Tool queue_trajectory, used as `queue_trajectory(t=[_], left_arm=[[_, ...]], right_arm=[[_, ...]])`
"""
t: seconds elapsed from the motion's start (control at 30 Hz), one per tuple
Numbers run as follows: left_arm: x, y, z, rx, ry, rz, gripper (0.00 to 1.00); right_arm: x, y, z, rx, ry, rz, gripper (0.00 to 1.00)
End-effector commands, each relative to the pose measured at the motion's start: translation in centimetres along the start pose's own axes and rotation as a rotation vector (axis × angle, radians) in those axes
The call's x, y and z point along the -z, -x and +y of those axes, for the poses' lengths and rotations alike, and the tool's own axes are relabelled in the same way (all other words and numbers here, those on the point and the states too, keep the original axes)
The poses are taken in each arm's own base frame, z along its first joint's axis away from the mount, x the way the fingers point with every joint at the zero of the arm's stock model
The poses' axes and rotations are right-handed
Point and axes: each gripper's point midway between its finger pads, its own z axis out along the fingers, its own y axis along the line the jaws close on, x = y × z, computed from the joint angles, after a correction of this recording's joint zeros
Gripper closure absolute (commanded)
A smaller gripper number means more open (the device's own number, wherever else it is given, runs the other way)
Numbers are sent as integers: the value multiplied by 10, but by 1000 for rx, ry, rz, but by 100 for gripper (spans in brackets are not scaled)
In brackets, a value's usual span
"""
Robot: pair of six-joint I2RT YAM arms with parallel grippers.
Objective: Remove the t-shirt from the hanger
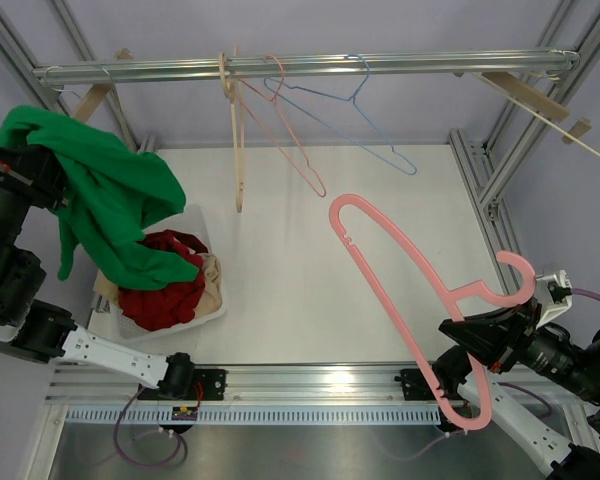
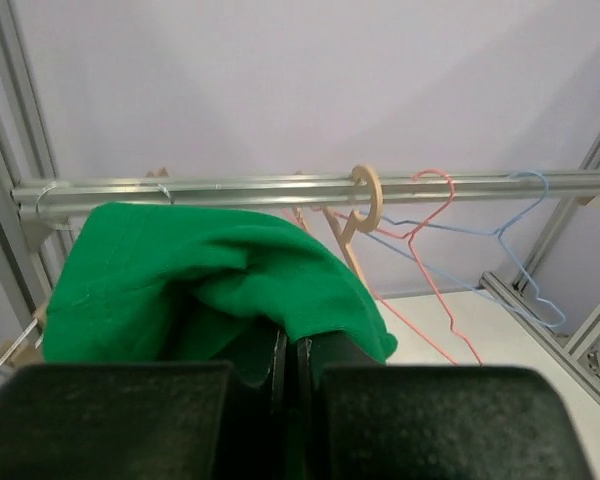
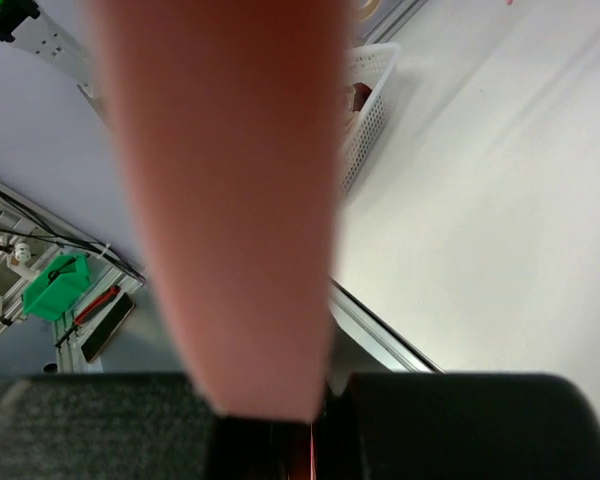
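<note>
The green t-shirt (image 1: pixel 110 200) hangs bunched from my left gripper (image 1: pixel 35 165) at the far left, draping over the white basket. In the left wrist view the jaws (image 2: pixel 288 350) are shut on the green fabric (image 2: pixel 200 280). The pink hanger (image 1: pixel 400 290) is bare and held by my right gripper (image 1: pixel 470 335) at the lower right, above the table. In the right wrist view the pink hanger (image 3: pixel 240 200) fills the frame, blurred, pinched between the shut fingers.
A white basket (image 1: pixel 206 232) with red and beige clothes (image 1: pixel 170 285) sits at the left. A metal rail (image 1: pixel 310 66) across the back holds a wooden hanger (image 1: pixel 236 140), a thin pink one (image 1: pixel 290 130) and a blue one (image 1: pixel 370 120). Frame posts stand at both sides.
</note>
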Motion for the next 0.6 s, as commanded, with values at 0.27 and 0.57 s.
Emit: queue_trajectory(t=[0.27, 0.57], left_arm=[[34, -130, 22, -44, 79, 95, 100], [64, -216, 27, -37, 175, 255, 100]], right_arm=[[-48, 17, -21, 42, -68, 20, 100], [-70, 32, -23, 48, -84, 24, 100]])
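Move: Under the left hand, which holds the green t-shirt, the basket's middle lies some 9 cm ahead, 2 cm left and 55 cm down; the red t-shirt in it is about 5 cm ahead and 1 cm left of the hand. The nearest wooden hanger is roughly 26 cm ahead, 18 right, 21 lower. From the right hand, holding the pink hanger, the free rail beyond the blue hanger is about 42 cm ahead, 8 left, 17 up. Lowering the green t-shirt towards the basket, the left hand sinks fast, about 20 cm nearly straight down, swaying some 3 cm right and back, easing at the end; its wrist rocks left side up, then partly back, and tips slightly down, fingers still shut on the cloth. The right hand carries the pink hanger about 6 cm forward and half as far left, grip unchanged. ##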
